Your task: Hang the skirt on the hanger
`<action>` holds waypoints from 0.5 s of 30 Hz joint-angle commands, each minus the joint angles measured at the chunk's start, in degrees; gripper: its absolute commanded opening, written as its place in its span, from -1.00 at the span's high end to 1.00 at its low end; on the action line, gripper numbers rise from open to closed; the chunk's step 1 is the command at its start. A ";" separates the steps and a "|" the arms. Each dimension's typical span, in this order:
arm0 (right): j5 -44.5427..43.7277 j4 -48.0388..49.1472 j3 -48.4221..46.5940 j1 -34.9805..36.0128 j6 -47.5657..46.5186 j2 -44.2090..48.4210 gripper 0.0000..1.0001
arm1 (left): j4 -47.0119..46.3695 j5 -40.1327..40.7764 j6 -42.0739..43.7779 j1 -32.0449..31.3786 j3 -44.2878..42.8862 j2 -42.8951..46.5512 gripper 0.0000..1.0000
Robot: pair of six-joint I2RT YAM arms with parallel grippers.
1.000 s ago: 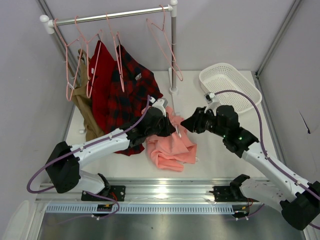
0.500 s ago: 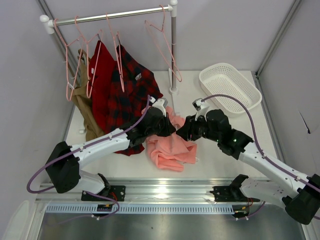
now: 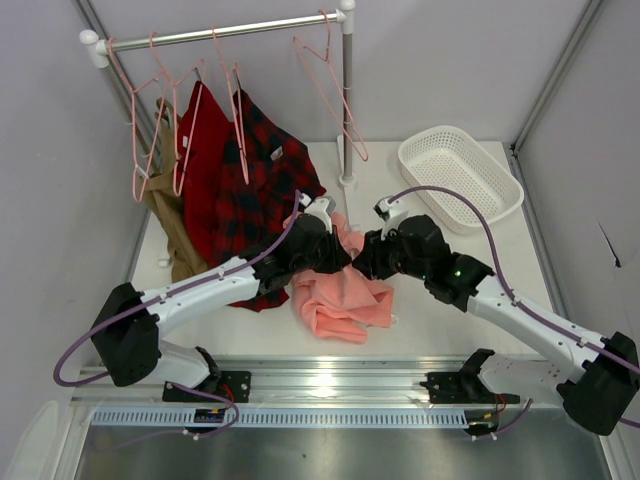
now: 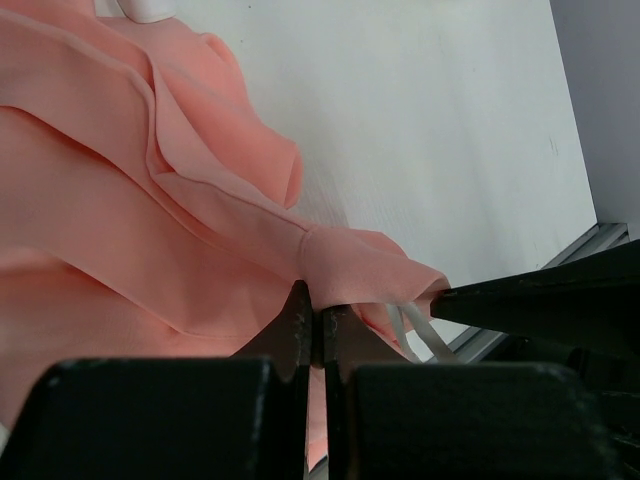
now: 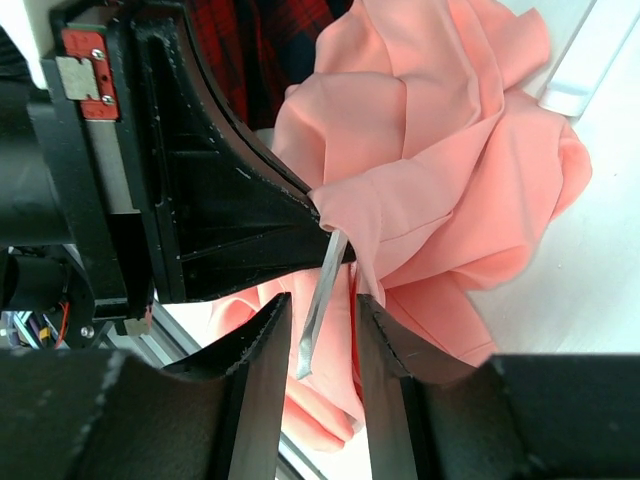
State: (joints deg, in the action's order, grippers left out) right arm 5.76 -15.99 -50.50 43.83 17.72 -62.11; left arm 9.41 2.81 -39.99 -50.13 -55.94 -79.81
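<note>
The salmon-pink skirt [image 3: 340, 295] lies bunched on the table in front of the arms. My left gripper [image 3: 343, 256] is shut on a raised fold of it; the wrist view shows the jaws [image 4: 315, 297] pinching the cloth [image 4: 130, 200]. My right gripper [image 3: 366, 258] is open right beside that fold. In its wrist view [image 5: 322, 298] a thin white ribbon loop [image 5: 322, 275] hangs from the skirt [image 5: 450, 150] between the jaws, untouched. An empty pale-pink hanger [image 3: 340, 100] hangs at the right end of the rail.
A white rail [image 3: 220, 33] at the back holds several more pink hangers, a plain red garment [image 3: 200, 150], a plaid shirt [image 3: 255, 170] and a tan garment [image 3: 170, 225]. Its post [image 3: 347, 110] stands behind the skirt. A white basket [image 3: 460, 175] sits at the back right.
My right gripper has moved left towards the skirt and now sits against the fold that my left gripper holds. The left arm and the skirt have barely moved.
</note>
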 commanded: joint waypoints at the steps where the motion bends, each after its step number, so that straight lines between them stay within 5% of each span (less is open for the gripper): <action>1: -0.84 1.31 -2.76 0.55 -1.19 -0.30 0.25 | -1.15 0.36 1.05 -0.23 -2.24 1.06 0.99; 6: -1.18 1.31 -2.85 0.90 -1.37 -1.17 0.38 | -1.06 0.62 1.23 -0.23 -2.42 0.88 0.99; 10: -2.68 1.13 -2.94 1.08 -0.93 -0.91 0.97 | -1.06 0.79 1.32 -0.23 -2.07 1.06 0.99; 15: -4.26 2.19 -2.76 1.08 0.39 0.49 1.00 | -1.23 0.79 1.40 -0.23 -1.80 1.24 1.00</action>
State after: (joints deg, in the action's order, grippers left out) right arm 3.33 -15.94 -50.83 44.58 17.47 -63.18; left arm 9.39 2.85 -39.90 -50.13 -55.94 -79.81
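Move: The skirt's pale ribbon hangs right between the right hand's open fingertips, within about 1 cm. The waistband the left hand still holds is some 4 cm to the right hand's left and 1 cm ahead; the skirt's heap lies about 5 cm back, 4 cm left and 11 cm below. From the left hand, the ribbon is roughly 3 cm to the right and 1 cm back. The right hand stays nearly in place, sinking about half a centimetre, and shuts its fingers on the ribbon. ##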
